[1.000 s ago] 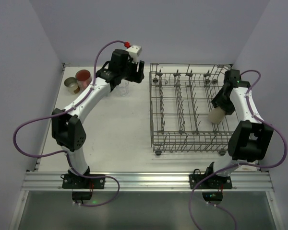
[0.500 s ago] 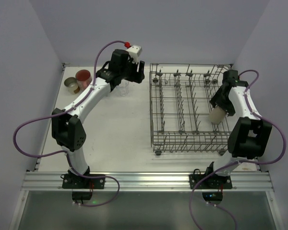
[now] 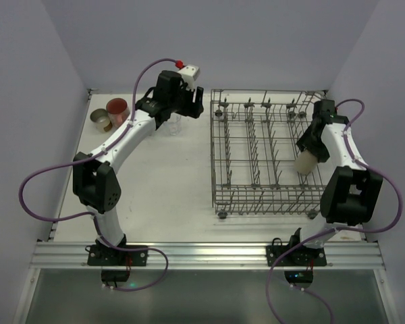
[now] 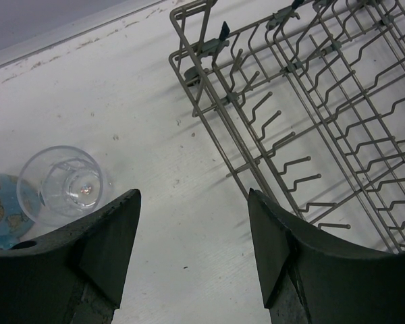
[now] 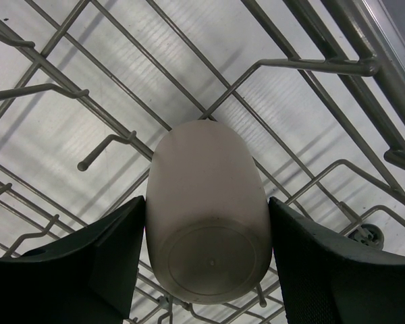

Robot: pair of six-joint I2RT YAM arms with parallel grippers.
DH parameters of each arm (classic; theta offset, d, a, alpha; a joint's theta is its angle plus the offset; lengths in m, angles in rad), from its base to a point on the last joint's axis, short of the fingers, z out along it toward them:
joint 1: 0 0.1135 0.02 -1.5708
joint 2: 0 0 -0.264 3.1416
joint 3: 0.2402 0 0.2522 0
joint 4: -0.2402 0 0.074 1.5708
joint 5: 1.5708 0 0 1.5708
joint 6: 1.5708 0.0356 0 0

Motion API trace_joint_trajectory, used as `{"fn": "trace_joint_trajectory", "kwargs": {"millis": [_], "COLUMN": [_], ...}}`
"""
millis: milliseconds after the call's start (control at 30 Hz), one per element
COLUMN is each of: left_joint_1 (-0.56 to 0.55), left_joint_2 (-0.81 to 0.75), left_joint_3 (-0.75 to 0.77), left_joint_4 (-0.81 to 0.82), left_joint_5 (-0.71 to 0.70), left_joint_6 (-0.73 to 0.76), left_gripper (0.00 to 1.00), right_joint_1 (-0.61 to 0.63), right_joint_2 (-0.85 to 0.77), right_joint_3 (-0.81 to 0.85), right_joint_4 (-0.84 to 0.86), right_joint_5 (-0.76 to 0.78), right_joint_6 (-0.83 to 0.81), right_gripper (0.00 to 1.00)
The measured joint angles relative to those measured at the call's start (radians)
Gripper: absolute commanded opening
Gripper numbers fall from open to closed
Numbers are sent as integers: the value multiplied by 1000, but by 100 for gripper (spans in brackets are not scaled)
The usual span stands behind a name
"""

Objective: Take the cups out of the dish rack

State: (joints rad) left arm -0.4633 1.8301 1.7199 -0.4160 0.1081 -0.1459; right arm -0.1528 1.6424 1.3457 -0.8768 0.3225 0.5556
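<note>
The grey wire dish rack (image 3: 266, 202) fills the right half of the table. A plain beige cup (image 3: 304, 164) lies tilted in the rack's right lane, its base toward the right wrist camera (image 5: 209, 223). My right gripper (image 3: 306, 156) has its fingers pressed against both sides of that cup (image 5: 208, 202). My left gripper (image 3: 194, 101) hangs open over bare table (image 4: 192, 196), left of the rack's far corner (image 4: 209, 47). A clear glass tumbler (image 4: 62, 183) stands on the table just left of it, apart from the fingers. A blue patterned mug (image 4: 0, 212) sits beside the tumbler.
A pink mug (image 3: 117, 109) and a tan cup (image 3: 101, 120) stand at the table's far left corner. Upright tines (image 5: 108, 143) and rack wires surround the beige cup. The rack's right wall (image 5: 371, 74) runs close to the right gripper.
The right arm's wrist has shifted slightly toward the near side. The beige cup stays at the same spot in the rack. The left arm has not moved.
</note>
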Motion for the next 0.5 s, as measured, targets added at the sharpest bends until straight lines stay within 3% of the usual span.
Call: {"fn": "trace_joint_trajectory", "kwargs": {"millis": [300,500], "left_joint_1": [0,0], "left_joint_2": [-10,-77], "left_joint_3": [-2,-53], "left_joint_4": [10,90], "left_joint_5": [29,155], "left_joint_6": [-16,-76], "left_gripper": [72,72], "right_joint_1": [0,0], "right_joint_2": [-54,-141], "right_joint_3": [11,127], "right_joint_4": [-30,-89], "right_joint_5": [-15,-36], "right_joint_6": [0,0], "right_gripper": [0,0]}}
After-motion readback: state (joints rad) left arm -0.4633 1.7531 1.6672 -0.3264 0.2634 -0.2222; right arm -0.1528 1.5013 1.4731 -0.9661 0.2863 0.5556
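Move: The right hand already grips the beige cup low in the rack's right part; the open left gripper it is headed for sits roughly 35 cm to the left, 12 cm farther out and 12 cm higher. The rack's left rail is about 33 cm left of the right hand and level with it, the right rail 8 cm to its right, also level. From the left hand, the cup lies some 35 cm right, 12 cm back and 14 cm below. The right hand lifts the gripped beige cup about 8 cm, while the open left hand rises 4 cm, drifting back-right. ##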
